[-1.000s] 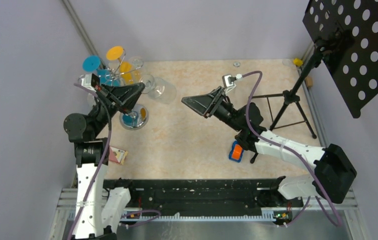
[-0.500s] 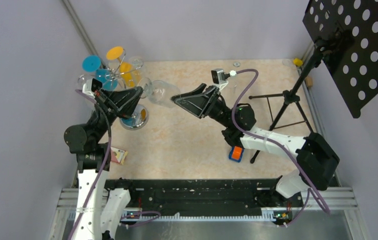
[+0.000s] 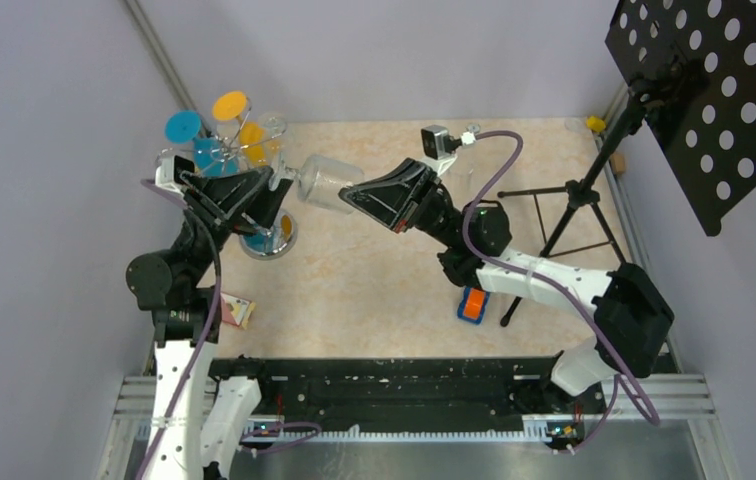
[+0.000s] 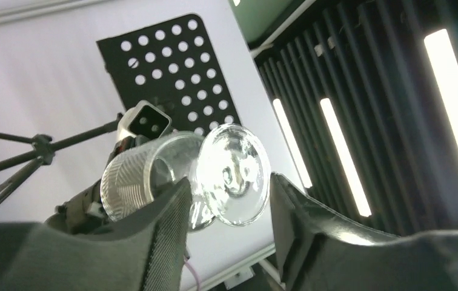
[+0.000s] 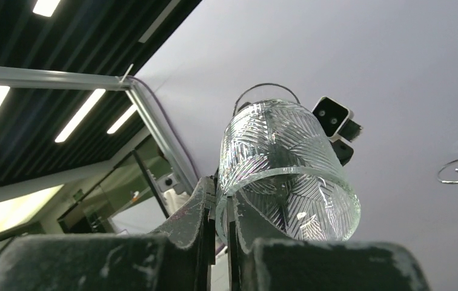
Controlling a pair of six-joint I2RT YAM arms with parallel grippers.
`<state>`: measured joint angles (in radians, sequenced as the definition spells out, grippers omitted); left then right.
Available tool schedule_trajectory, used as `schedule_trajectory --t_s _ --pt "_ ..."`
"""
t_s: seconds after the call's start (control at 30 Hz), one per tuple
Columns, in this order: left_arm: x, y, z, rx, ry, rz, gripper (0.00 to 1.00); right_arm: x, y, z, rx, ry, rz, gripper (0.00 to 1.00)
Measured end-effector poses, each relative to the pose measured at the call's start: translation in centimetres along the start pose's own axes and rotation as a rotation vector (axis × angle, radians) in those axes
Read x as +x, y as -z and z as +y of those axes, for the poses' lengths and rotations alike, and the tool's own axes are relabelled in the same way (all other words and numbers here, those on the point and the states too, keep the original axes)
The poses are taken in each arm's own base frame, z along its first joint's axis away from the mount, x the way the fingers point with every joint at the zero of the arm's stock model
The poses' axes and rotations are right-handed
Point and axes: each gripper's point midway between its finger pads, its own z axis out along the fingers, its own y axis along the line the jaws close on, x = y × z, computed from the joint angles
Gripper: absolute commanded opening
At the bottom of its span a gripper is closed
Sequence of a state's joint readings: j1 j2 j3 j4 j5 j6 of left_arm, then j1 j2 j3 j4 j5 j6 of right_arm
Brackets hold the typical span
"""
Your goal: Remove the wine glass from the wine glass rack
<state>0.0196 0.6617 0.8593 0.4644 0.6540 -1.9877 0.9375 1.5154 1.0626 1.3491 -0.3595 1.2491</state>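
A clear ribbed wine glass (image 3: 326,184) lies sideways in the air beside the wine glass rack (image 3: 266,237), a silver wire stand with curled arms and a shiny round base. My right gripper (image 3: 354,198) is shut on the glass's rim, one finger inside the bowl (image 5: 287,170) and one outside; the pinch (image 5: 222,203) shows clearly in the right wrist view. My left gripper (image 3: 272,190) is at the stem end, open. In the left wrist view the round foot (image 4: 234,174) sits between its parted fingers (image 4: 166,212), with the bowl (image 4: 136,179) beyond.
Other glasses with blue (image 3: 183,126) and orange (image 3: 230,105) feet hang on the rack. A black tripod stand with a perforated plate (image 3: 699,90) is at the right. An orange block (image 3: 470,303) and a small card (image 3: 237,310) lie on the table.
My right gripper swung left to the glass and shut on its rim. My left gripper, which was shut at the stem, has parted its jaws.
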Motion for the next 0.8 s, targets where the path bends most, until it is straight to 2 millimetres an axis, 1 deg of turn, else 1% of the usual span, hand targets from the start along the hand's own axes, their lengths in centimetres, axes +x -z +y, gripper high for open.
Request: schedule_trajectory --t_s 0.07,0.1,0.13,0.3,0.43,0.47,0.6,0.7,0.8 --pt "0.0 -0.1 0.1 0.0 -0.047 0.005 0.79 -0.1 -0.2 -0.3 0.027 0.036 0.004 0.0" --pt "0.1 -0.2 0.1 0.0 -0.07 0.007 0.89 -0.2 -0.2 -0.5 0.046 0.054 0.005 0.0" --pt "0.1 -0.2 0.0 0.0 -0.099 0.01 0.92 -0.3 -0.2 -0.8 0.065 0.073 0.004 0.0" --pt "0.9 -0.5 -0.6 -0.024 -0.288 0.038 0.95 -1.1 0.1 -2.7 0.203 0.187 -0.007 0.0" --pt "1.6 -0.2 -0.8 -0.061 -0.49 0.066 0.95 -1.9 0.3 -4.4 0.366 0.274 0.029 0.0" --pt "1.8 -0.1 -0.9 -0.07 -0.54 0.078 0.95 -2.4 0.2 -5.1 0.449 0.321 0.066 0.0" --pt "2.7 0.0 -1.3 -0.1 -0.732 0.144 0.94 -4.0 0.3 -5.5 0.615 0.445 0.168 0.0" --pt "3.0 0.5 -0.8 -0.122 -0.85 0.191 0.94 -4.9 1.8 -5.2 0.737 0.526 0.247 0.0" --pt "2.7 1.1 0.7 -0.171 -0.925 0.217 0.94 -5.4 4.8 -5.6 0.879 0.595 0.33 0.0"
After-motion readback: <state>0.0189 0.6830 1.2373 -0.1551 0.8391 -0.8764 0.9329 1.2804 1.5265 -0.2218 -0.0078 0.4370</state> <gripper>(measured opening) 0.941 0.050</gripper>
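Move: The wine glass bridges the two hands: its middle lies about 5 cm left, 5 cm above and 1 cm ahead of the right hand, which already pinches its rim. From the left hand, at the foot end, it lies roughly 4 cm right, 1 cm ahead and 3 cm below. The rack stands some 18 cm ahead, 7 cm left and 28 cm below the left hand; a standing glass is about 25 cm ahead, 20 cm right and 40 cm below the right hand. Forward about 7 cm, then curving right and down some 4 cm, the right hand carries the wine glass away from the left gripper towards the standing glass, still pinching the rim and swinging its fingers about 60 degrees, from slanting up and left to level, left and ahead. The left fingers, already part open, spread wide and clear the foot as that hand eases back, rolling strongly about its fingers' line. ##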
